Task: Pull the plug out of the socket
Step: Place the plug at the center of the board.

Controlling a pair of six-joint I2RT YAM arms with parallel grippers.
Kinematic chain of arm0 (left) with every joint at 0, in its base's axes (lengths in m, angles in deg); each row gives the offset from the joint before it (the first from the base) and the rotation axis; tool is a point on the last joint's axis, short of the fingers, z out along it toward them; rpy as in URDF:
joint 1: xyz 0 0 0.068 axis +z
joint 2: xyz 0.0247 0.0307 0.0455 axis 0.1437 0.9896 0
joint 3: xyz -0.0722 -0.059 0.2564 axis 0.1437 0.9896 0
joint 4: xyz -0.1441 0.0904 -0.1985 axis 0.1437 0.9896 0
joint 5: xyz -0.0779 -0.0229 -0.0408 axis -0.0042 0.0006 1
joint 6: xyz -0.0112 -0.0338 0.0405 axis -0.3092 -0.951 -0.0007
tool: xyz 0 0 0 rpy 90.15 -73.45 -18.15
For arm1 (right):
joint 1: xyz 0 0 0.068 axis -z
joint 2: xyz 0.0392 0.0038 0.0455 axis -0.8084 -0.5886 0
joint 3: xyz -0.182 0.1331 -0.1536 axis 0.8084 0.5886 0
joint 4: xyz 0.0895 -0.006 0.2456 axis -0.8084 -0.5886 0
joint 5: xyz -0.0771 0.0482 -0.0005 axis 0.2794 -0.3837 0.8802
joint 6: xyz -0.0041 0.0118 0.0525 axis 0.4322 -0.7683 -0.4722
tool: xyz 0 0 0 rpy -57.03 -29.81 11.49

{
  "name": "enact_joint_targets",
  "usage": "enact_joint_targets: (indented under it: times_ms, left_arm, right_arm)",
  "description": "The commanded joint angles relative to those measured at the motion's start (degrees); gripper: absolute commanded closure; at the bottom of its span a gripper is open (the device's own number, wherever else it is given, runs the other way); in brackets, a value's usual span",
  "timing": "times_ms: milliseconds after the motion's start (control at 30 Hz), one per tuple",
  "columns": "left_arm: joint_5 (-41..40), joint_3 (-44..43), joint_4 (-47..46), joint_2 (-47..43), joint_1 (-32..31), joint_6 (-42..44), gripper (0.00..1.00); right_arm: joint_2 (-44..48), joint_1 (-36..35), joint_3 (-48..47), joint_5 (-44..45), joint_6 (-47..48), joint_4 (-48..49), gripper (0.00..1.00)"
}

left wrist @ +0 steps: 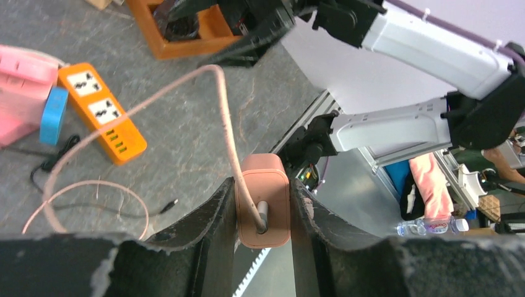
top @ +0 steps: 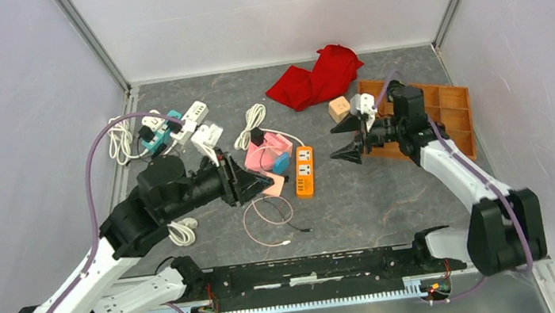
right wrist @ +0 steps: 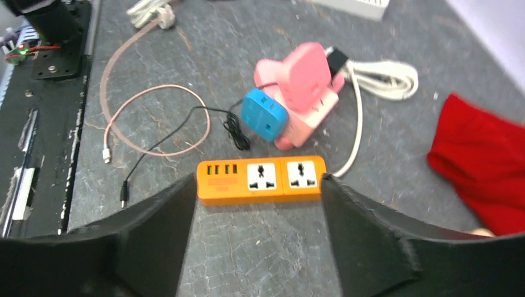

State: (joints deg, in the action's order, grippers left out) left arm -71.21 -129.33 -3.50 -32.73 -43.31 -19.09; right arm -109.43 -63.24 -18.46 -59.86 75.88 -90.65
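My left gripper is shut on a salmon-pink plug, its flat sides pressed between both fingers. The plug's pink cable arcs down to a loop on the table. In the top view the left gripper hangs just left of the orange socket strip. Both sockets of the strip are empty, and the plug is apart from it. My right gripper is open above the table with nothing between its fingers, and the strip shows beyond them. From above, the right gripper sits to the strip's right.
A pink power strip with a blue adapter lies beside the orange one. A red cloth and an orange tray sit at the back right, with a wooden block between them. White strips and cords lie back left. A black cable lies on the table.
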Motion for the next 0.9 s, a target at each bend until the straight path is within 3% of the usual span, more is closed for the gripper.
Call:
enact_joint_targets:
  times_ms: [0,33,233,300,567,867]
  left_arm:
    - [3.46,-0.42,-12.73,4.11,-0.19,4.42,0.98]
    - [4.07,-0.66,-14.03,5.43,-0.2,4.82,0.98]
    - [9.39,0.25,-24.54,13.73,-0.2,5.83,0.98]
    - [11.67,1.54,-28.71,15.98,-0.2,5.73,0.98]
    - [15.21,11.45,-42.44,19.58,-0.2,10.79,0.98]
    - [4.6,22.36,-53.71,15.72,-0.2,8.93,0.98]
  right_arm:
    - [7.86,0.08,1.86,-6.75,12.75,-3.23,0.14]
    - [9.08,0.1,2.15,-7.82,16.17,-5.34,0.03]
    - [14.98,0.0,5.35,-16.08,23.04,-7.01,0.02]
    - [14.44,-0.14,3.95,-17.76,27.97,-12.51,0.02]
    - [-0.06,-0.14,-15.87,-17.09,72.23,-66.7,0.02]
    - [-2.84,-0.41,-19.63,-16.14,70.02,-69.77,0.02]
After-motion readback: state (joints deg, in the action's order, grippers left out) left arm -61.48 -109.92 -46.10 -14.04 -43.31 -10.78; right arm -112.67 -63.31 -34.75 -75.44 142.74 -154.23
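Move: The left hand holds the pink plug high up; the open right gripper waits about 15 cm ahead, 22 to its right and 15 below. The orange strip lies roughly 13 cm ahead, 12 right and 32 below the left hand, and the pink socket some 19 cm straight ahead, 31 below. From the right hand the pink plug is about 15 cm back, 19 left and 14 above. Left carries the gripped plug 10 cm right, then 9 down, towards the right gripper, which backs off 7, opening. ##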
